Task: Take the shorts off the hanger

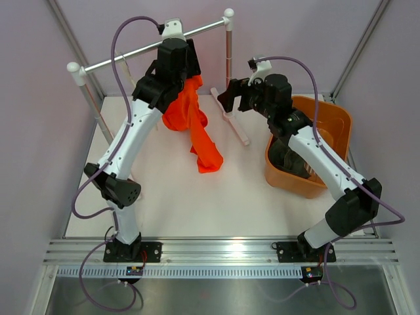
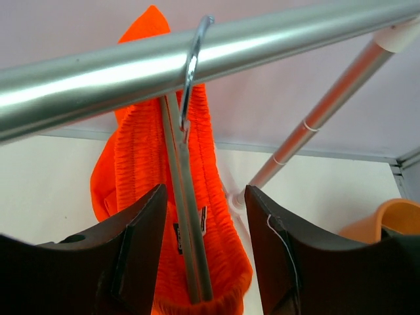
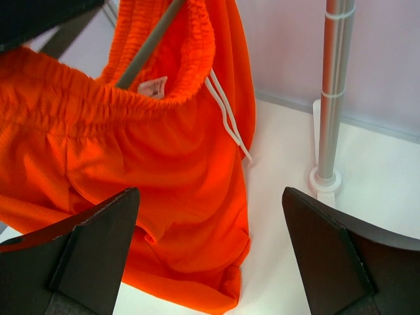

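The orange shorts [image 1: 194, 118] hang from the hanger on the silver rail [image 1: 131, 52], with one leg trailing onto the table. In the left wrist view the hanger's wire hook [image 2: 191, 62] sits over the rail, and its grey bars [image 2: 188, 223] run down into the gathered waistband [image 2: 138, 157]. My left gripper [image 2: 203, 252] is open just under the rail; its jaws stand either side of the bars without touching them. My right gripper [image 3: 210, 256] is wide open, empty, beside the shorts [image 3: 164, 164] at their upper part. The white drawstring [image 3: 226, 118] hangs loose.
An orange bin [image 1: 335, 125] stands at the right under the right arm. The rack's upright pole [image 3: 333, 85] and its white foot [image 1: 231, 123] are just right of the shorts. The other pole [image 1: 92, 98] rises at the left edge.
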You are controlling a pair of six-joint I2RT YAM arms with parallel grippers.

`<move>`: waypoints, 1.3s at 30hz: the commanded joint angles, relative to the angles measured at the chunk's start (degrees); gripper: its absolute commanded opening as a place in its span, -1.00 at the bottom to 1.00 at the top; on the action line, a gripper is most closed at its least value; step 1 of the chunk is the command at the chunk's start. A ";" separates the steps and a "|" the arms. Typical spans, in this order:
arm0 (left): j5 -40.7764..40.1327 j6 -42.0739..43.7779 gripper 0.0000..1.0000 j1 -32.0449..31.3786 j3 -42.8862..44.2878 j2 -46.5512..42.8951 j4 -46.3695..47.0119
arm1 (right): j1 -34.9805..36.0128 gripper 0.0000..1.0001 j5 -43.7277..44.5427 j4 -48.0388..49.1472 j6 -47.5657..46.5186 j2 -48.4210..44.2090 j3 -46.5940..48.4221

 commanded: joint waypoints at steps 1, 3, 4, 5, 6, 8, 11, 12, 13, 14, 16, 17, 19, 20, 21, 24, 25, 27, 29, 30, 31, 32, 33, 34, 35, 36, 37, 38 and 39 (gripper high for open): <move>-2.77 0.94 0.07 1.47 4.29 1.21 4.23 | 0.58 0.99 -0.76 3.55 0.18 -3.66 -2.81; -1.80 0.68 0.05 2.35 5.78 3.05 3.88 | 0.58 0.99 -0.67 3.90 -0.09 -4.11 -4.39; -1.71 0.59 0.04 2.70 6.05 3.50 3.79 | 0.58 0.99 -0.49 4.25 -0.17 -4.55 -4.92; -1.62 0.50 0.04 2.79 6.14 3.85 4.31 | 0.58 0.99 -0.14 4.60 -0.26 -4.72 -5.79; -1.45 0.33 0.02 2.88 6.05 4.55 4.40 | 0.58 0.99 -0.14 4.78 -0.18 -4.90 -6.06; -1.54 0.15 -0.02 2.97 6.14 4.99 4.93 | 0.58 0.99 -0.14 4.87 -0.09 -4.90 -6.68; -1.18 0.33 -0.06 3.05 6.84 6.05 4.67 | 0.58 0.99 0.03 5.04 0.00 -4.99 -7.12; -1.10 0.33 -0.07 3.06 6.93 6.14 4.58 | 0.49 0.99 0.04 5.31 0.00 -5.08 -7.64; -1.09 0.41 -0.08 3.14 6.84 6.31 4.40 | 0.58 0.99 0.12 5.48 0.09 -5.25 -7.82; -1.09 0.33 -0.09 3.23 6.75 6.31 4.23 | 0.58 0.99 0.04 5.57 0.18 -5.25 -8.00; -0.92 0.33 -0.13 3.32 6.58 6.23 4.14 | 0.58 0.99 -0.23 5.66 0.61 -4.90 -8.09; -0.83 0.33 -0.16 3.32 6.40 6.14 4.31 | 0.49 0.99 -0.58 5.66 0.79 -4.73 -8.09; -0.48 0.41 -0.23 3.41 6.40 6.05 4.23 | 0.58 0.99 -0.75 5.66 1.05 -4.55 -8.18; -0.39 0.50 -0.34 3.41 6.40 5.96 4.23 | 0.58 0.99 -0.84 5.75 1.14 -4.55 -8.44; -0.30 0.59 -0.42 3.41 6.40 5.96 4.14 | 0.58 0.99 -0.76 5.75 1.23 -4.72 -8.61; 0.13 1.03 -0.79 3.41 6.49 5.70 4.05 | 0.58 0.99 -0.49 5.93 1.23 -5.07 -9.14; 0.40 1.03 -0.88 3.58 6.66 5.61 4.05 | 0.58 0.99 -0.41 5.75 1.23 -4.99 -9.23; 1.10 1.29 -1.00 3.67 6.84 5.00 3.79 | 0.58 0.99 -0.40 5.49 1.14 -5.34 -9.06; 1.89 1.99 -1.00 3.67 6.84 4.21 4.05 | 0.58 0.99 -0.14 5.40 1.06 -5.60 -9.06; 3.29 2.43 -1.00 3.67 6.84 3.16 4.23 | 0.58 0.99 -0.23 5.31 1.14 -5.78 -9.06; 3.91 2.96 -1.00 3.50 6.93 2.54 4.58 | 0.58 0.99 -0.14 5.22 1.06 -5.87 -9.06; 4.52 3.66 -1.00 3.58 7.01 1.92 4.67 | 0.58 0.99 0.03 5.05 1.06 -6.04 -9.06; 6.27 4.28 -1.00 3.58 7.02 1.22 5.01 | 0.58 0.99 0.12 5.13 1.06 -6.22 -9.06; 6.81 5.06 -1.00 3.58 7.62 0.17 5.02 | 0.58 0.99 0.12 5.13 1.06 -6.31 -9.06; 7.16 5.51 -1.00 3.58 8.15 -0.27 4.76 | 0.58 0.99 0.21 5.05 1.06 -6.31 -8.88; 7.78 5.86 -1.00 3.58 8.59 -1.06 4.41 | 0.58 0.99 0.21 4.96 0.97 -6.31 -8.88; 7.96 6.21 -1.00 3.58 9.12 -1.42 3.53 | 0.49 0.99 0.30 4.78 0.88 -6.39 -8.79; 8.57 6.39 -1.00 3.58 9.21 -1.86 2.92 | 0.58 0.99 0.47 4.87 0.88 -6.48 -8.70; 9.18 6.30 -1.00 3.58 9.04 -2.21 2.30 | 0.58 0.99 0.56 4.70 0.71 -6.57 -8.70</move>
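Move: The neck of the shorts' hanger, just under its hook, lies about 4 cm ahead of the left hand, 1 cm to its left and 2 cm lower. The rail crosses above that neck, some 4 cm ahead of the hand and 2 cm higher. The shorts hang roughly 5 cm ahead, 3 cm right and 18 cm below. From the right hand the neck is around 9 cm ahead, 13 cm left and 5 cm up. The left fingers pinch the hanger's neck beneath the hook: the half-open hand pushes on forward about 4 cm, easing down 2 cm and slightly left under the rail, stops, shuts fully, then starts to draw back some 1.5 cm with a slight clockwise turn. The right hand, wide open beside the shorts, sinks over 3 cm, then rises about 1 cm. ##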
